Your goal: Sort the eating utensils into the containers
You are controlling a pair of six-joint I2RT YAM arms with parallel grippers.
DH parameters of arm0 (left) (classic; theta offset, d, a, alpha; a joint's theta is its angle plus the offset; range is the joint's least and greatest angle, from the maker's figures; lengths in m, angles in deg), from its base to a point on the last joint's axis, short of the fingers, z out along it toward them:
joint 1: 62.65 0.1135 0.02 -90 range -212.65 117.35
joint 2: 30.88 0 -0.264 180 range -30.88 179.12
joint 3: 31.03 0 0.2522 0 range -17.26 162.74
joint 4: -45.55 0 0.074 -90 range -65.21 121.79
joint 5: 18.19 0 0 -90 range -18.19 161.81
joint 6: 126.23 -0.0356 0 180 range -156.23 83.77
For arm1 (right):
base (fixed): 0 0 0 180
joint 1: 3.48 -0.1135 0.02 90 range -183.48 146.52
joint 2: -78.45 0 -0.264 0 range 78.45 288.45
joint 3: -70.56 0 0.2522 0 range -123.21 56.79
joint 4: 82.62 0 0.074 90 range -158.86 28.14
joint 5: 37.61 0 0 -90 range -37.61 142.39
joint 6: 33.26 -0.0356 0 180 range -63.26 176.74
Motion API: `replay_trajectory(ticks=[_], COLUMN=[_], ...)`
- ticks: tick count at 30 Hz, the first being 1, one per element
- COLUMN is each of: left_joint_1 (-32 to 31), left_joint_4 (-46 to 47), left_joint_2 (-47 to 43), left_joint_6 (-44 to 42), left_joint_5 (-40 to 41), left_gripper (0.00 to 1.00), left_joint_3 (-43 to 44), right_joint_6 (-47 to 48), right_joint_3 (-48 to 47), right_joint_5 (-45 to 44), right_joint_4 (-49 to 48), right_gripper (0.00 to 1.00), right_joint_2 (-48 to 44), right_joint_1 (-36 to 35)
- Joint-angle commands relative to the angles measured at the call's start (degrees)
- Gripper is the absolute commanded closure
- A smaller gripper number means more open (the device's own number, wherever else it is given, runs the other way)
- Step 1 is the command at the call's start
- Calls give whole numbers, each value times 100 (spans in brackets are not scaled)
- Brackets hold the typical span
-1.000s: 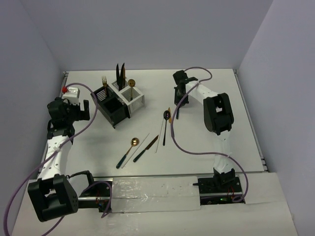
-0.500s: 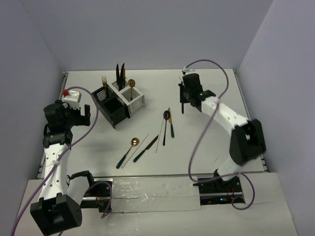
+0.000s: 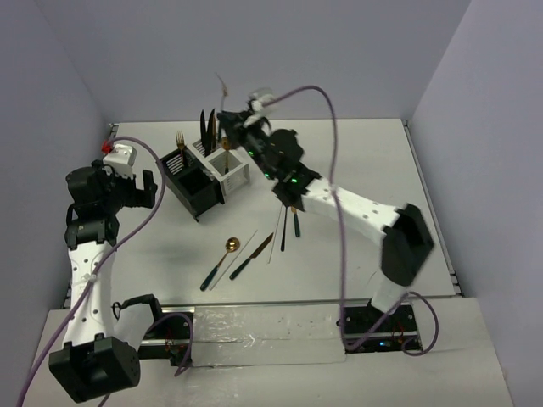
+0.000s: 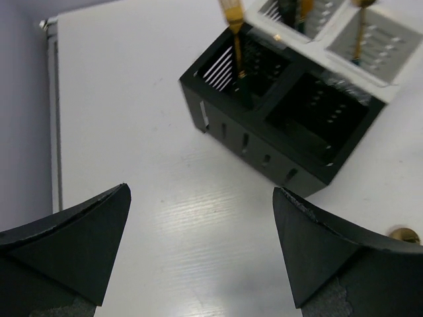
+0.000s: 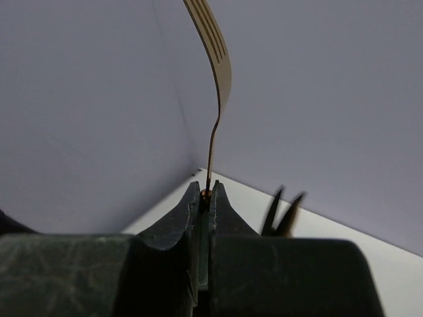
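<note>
My right gripper (image 3: 242, 117) hangs above the white container (image 3: 232, 167), shut on the dark handle of a gold fork (image 5: 213, 46) whose head points up. The same fork (image 3: 223, 85) shows blurred in the top view. The black container (image 3: 195, 188) holds another gold fork (image 4: 235, 39). Two black knives (image 3: 207, 129) and a gold spoon (image 3: 226, 142) stand in the white container's cells. My left gripper (image 4: 201, 190) is open over bare table, left of the black container (image 4: 277, 132). Several utensils lie on the table: a gold spoon (image 3: 222, 256), a knife (image 3: 252, 256), a black spoon (image 3: 285, 219).
Thin pale chopsticks (image 3: 234, 258) lie among the loose utensils in the middle. A white box with a red knob (image 3: 119, 155) sits at the far left on my left arm's wrist. Purple cables loop over both arms. Walls close in the table at the back and sides.
My right arm has swung from the right side of the table leftward and up, carrying the fork over the containers. My left arm has shifted slightly, still open.
</note>
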State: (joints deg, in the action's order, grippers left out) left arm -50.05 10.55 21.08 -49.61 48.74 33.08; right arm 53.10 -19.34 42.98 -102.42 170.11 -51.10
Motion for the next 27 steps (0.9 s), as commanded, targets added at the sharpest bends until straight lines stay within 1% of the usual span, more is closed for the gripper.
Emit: replay_trajectory(ticks=[1,2,3,5,6,7,8,10,11,14,16,17,20,22,24,26,27], left_joint_1=[58,76,76,111,120,129,137,137,146,155,155,146,146,155,164,155,164], left_joint_4=[286,408,479,698,778,831,945,1007,1016,1060,1086,1095,1165,1174,1165,1165,1174], left_joint_2=[112,138,156,174,174,191,209,270,288,323,279,253,183,182,191,209,200], left_joint_6=[222,240,275,284,284,284,275,267,266,249,240,231,223,223,231,223,223], left_joint_5=[1136,1286,1531,1691,1744,1797,1823,1780,1754,1718,1701,1683,1613,1586,1569,1569,1577], left_gripper=[1,1,1,1,1,1,1,1,1,1,1,1,1,1,1,1,1], left_joint_3=[-192,-244,-367,-490,-604,-657,-710,-789,-807,-825,-833,-860,-904,-895,-869,-860,-869], right_joint_6=[-136,-207,-286,-680,-821,-1092,-1226,-1499,-1560,-1622,-1614,-1622,-1780,-1755,-1772,-1850,-1938], right_joint_3=[-1576,-1884,-2479,-3027,-3482,-3687,-3854,-4373,-4783,-5479,-5482,-5334,-5218,-5305,-5604,-5649,-5571], right_joint_5=[-236,-359,-386,-535,-597,-641,-728,-799,-817,-983,-1159,-1325,-1450,-1502,-1424,-1336,-1309], right_joint_4=[-512,-459,-319,-117,93,174,322,473,743,1323,1387,1344,1334,1352,1615,1808,1792], right_gripper=[100,100,100,100,100,100,100,100,100,100,100,100,100,100,100,100,96], right_joint_2=[1422,1712,2263,2776,3205,3427,3821,4183,4550,5175,5301,5327,5371,5415,5556,5626,5609], right_joint_1=[-318,-388,-398,-424,-441,-450,-459,-477,-503,-556,-608,-617,-635,-661,-688,-714,-723])
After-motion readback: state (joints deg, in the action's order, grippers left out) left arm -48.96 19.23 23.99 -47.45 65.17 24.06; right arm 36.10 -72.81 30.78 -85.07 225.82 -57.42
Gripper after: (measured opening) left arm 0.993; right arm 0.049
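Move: The right hand holds a fork tines-up; the far-left compartment of the black container lies about 11 cm ahead of the hand, 19 cm to its left and 34 cm below. A gold fork already stands in it, 2 cm beyond its middle. The knives in the white container stand 7 cm to the right of that compartment's middle and 2 cm farther out; the black container's nearer compartment is 6 cm right, 8 cm back. From the left hand, the target compartment is about 17 cm ahead, 9 cm right, 18 cm below. Still pinching the fork upright, the right hand sweeps left some 19 cm and about 10 cm forward, first nearly level and then dropping steeply by roughly 21 cm, while its wrist tips down some 20 degrees until the fingers point almost level, and it comes nearly to a stop with the handle let down into the black container's far-left compartment, beside the gold fork. The empty left hand, fingers wide open, sinks and shifts left by about 6 cm each, turning counter-clockwise, then waits. ##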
